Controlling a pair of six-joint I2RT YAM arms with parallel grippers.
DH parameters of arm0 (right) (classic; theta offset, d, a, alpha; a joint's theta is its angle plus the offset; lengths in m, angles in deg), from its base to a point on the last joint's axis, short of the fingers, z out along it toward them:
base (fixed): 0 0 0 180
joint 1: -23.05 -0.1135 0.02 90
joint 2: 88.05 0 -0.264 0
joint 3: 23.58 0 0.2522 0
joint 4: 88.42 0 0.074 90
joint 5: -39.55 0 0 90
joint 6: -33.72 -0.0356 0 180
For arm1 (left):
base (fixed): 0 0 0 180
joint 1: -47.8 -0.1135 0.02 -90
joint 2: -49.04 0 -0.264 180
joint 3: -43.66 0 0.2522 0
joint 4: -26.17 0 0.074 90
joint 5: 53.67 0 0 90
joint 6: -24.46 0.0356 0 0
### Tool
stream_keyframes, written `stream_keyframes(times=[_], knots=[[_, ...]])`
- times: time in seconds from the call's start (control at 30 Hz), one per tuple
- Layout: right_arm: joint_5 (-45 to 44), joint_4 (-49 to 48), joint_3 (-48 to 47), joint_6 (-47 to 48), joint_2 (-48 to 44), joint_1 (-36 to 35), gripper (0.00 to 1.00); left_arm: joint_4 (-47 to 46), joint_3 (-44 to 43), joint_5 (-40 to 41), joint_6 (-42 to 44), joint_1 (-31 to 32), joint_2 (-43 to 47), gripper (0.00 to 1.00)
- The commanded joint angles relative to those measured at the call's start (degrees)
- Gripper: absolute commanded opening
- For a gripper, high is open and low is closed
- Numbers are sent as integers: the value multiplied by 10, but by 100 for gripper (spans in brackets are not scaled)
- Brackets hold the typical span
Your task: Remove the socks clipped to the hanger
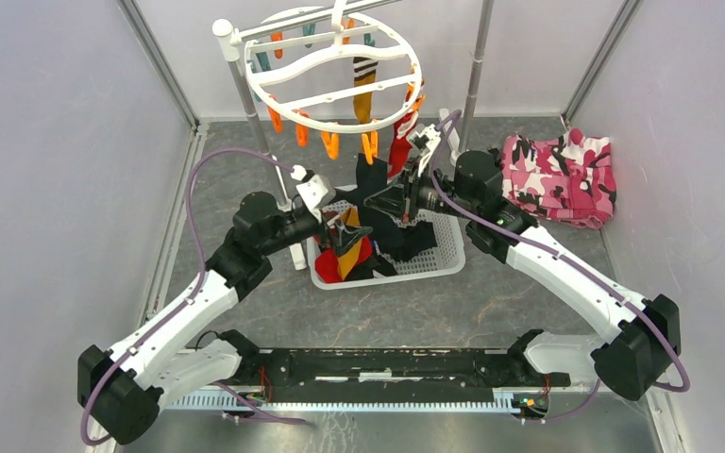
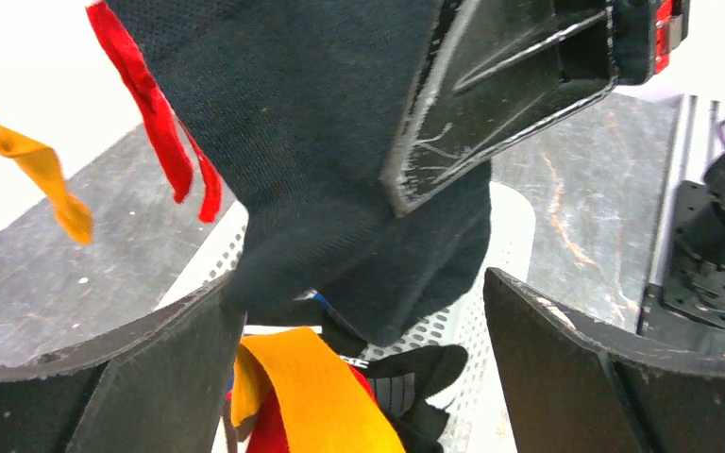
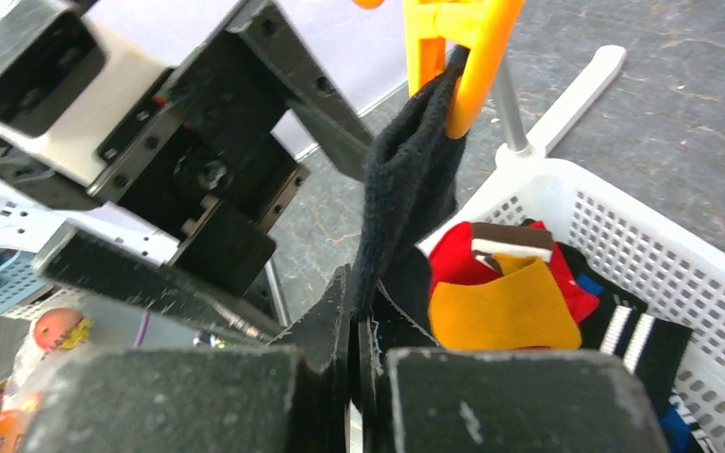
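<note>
The white round hanger hangs at the back with orange clips under it. A mustard-yellow sock and a red sock hang from it. A black sock hangs from an orange clip, and my right gripper is shut on its lower part. From above, that gripper sits just over the basket. My left gripper stands open right below and beside the same black sock, its fingers on either side without gripping it.
A white perforated basket beneath both grippers holds red, yellow and black socks. The hanger's white stand pole rises left of the basket. A pink camouflage cloth lies at the right. Frame posts stand at the back corners.
</note>
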Motion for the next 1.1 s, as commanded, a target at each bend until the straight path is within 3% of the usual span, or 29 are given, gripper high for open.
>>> stream_keyframes(times=[0.0, 0.1, 0.2, 0.47, 0.6, 0.7, 0.73, 0.77, 0.8, 0.83, 0.93, 1.07], knots=[[50, -26, -25, -25, 3, -3, 1, -28, -17, -151, -81, -72, -18, 100], [56, -29, -24, -28, 2, -2, 1, -44, -33, -267, -115, -132, -53, 100], [65, -32, -26, -32, 4, -3, 2, -58, -34, -340, -102, -140, -56, 100], [82, -54, -31, -46, 21, -3, 5, -64, -51, -368, -105, -135, -62, 94], [83, -55, -34, -47, 23, -3, 8, -65, -62, -363, -108, -135, -74, 78], [74, -50, -39, -43, 19, -2, 12, -64, -64, -363, -107, -135, -79, 55], [69, -42, -44, -39, 18, -3, 14, -63, -63, -360, -105, -135, -79, 45], [62, -34, -48, -32, 16, -2, 17, -58, -64, -356, -102, -135, -80, 29], [55, -29, -52, -28, 15, -3, 24, -53, -66, -354, -97, -135, -80, 13], [48, -25, -54, -24, 14, -3, 32, -47, -66, -348, -93, -136, -80, 4], [1, 7, -74, -1, 14, -3, 55, -42, -66, -341, -93, -136, -78, 2], [-86, 31, -105, 34, 6, -2, 73, -36, -64, -330, -92, -136, -74, 2]])
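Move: The black sock hangs just beyond the left hand's open fingers, its middle about 1 cm ahead, 3 cm to the right and level with them; the shut right fingers already hold it. From the right hand, the orange clip at its top is about 5 cm ahead, 1 cm left and 10 cm up, and the basket's middle some 8 cm back, 6 cm right and 27 cm below. Left hand jogs forward-right, back 3 cm, pinching the black sock; right hand then lets go, rising 2 cm. ##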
